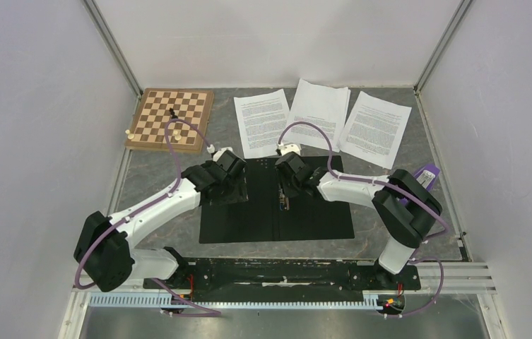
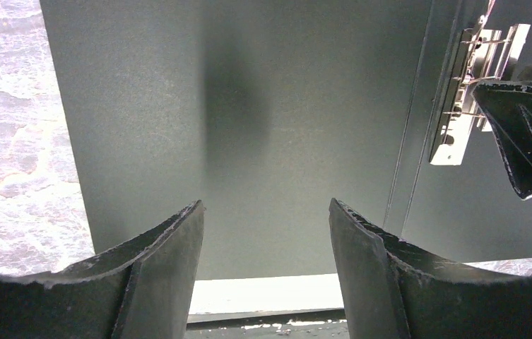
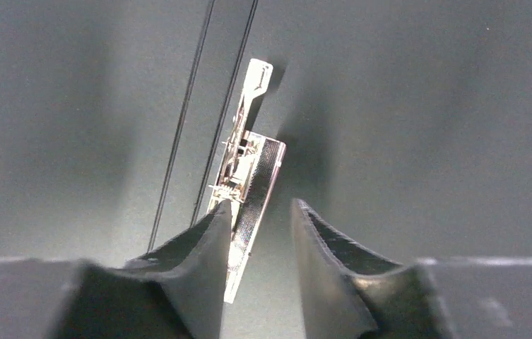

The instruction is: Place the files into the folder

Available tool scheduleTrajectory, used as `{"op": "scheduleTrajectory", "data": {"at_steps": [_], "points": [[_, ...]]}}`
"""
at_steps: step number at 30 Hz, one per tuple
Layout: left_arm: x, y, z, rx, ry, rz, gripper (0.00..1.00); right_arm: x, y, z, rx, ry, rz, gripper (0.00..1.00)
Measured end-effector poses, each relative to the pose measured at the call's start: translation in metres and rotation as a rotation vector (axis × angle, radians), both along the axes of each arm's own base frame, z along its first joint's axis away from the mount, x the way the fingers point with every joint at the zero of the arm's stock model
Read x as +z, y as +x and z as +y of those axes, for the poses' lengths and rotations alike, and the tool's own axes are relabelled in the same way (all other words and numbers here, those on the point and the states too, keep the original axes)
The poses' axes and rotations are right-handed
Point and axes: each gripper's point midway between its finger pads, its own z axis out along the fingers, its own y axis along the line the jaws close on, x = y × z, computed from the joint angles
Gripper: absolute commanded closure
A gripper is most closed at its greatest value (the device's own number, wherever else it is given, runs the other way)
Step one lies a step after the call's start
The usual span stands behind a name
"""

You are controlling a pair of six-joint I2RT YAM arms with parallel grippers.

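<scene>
The folder (image 1: 241, 222) lies open and flat in the middle of the table, black inner faces up. A metal clip (image 3: 249, 152) runs along its spine. Three files lie side by side behind it: left (image 1: 261, 121), middle (image 1: 321, 106), right (image 1: 376, 128). My left gripper (image 1: 238, 185) hangs open just above the folder's left face (image 2: 263, 106), with nothing between its fingers (image 2: 266, 205). Over the spine, my right gripper (image 1: 285, 194) stands open (image 3: 261, 203). The clip's lever lies ahead of its fingertips. That gripper's finger (image 2: 524, 134) also shows in the left wrist view beside the clip (image 2: 471, 85).
A wooden chessboard (image 1: 171, 119) sits at the back left with a black piece (image 1: 172, 113) on it and white pieces (image 1: 128, 133) at its edge. A purple object (image 1: 427, 174) lies at the right, behind my right arm. Walls close in both sides and the back.
</scene>
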Motion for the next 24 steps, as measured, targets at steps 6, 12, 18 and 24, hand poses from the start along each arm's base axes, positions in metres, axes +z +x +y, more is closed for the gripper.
{"op": "scheduleTrajectory", "data": {"at_steps": [6, 12, 18, 24], "points": [[0.001, 0.002, -0.005, -0.007, -0.02, -0.005, 0.28, -0.005, -0.006, 0.003, -0.01, 0.02, 0.019, 0.82], [-0.005, 0.005, -0.007, -0.01, -0.012, 0.005, 0.28, -0.008, -0.024, 0.016, -0.005, 0.05, 0.041, 0.86], [-0.007, 0.006, -0.008, -0.013, -0.009, 0.005, 0.28, -0.008, -0.052, 0.019, -0.034, 0.098, 0.071, 0.89], [-0.01, 0.01, -0.011, -0.021, -0.007, 0.003, 0.28, 0.0, -0.063, 0.01, -0.13, 0.161, 0.072, 0.91]]}}
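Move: My right hand already hangs half-open just over the metal clip of the opened folder: its middle is about 1 cm ahead, 1 cm to the left and 2 cm below. The folder's spine runs some 3 cm to my left, level with me. The left file lies about 28 cm ahead and 7 cm left, the middle file about 31 cm ahead and 11 cm right. From my left hand the clip is roughly 7 cm ahead, 13 cm right, 8 cm below. I close my right fingers on the metal clip's raised bar, then with it pinched draw the open folder straight back towards my base, about 6 cm, low over the table. As I pull, the wrist rolls its left side up some 10 degrees and twists slightly clockwise. My left hand only settles a centimetre or so, open above the folder's left half. ##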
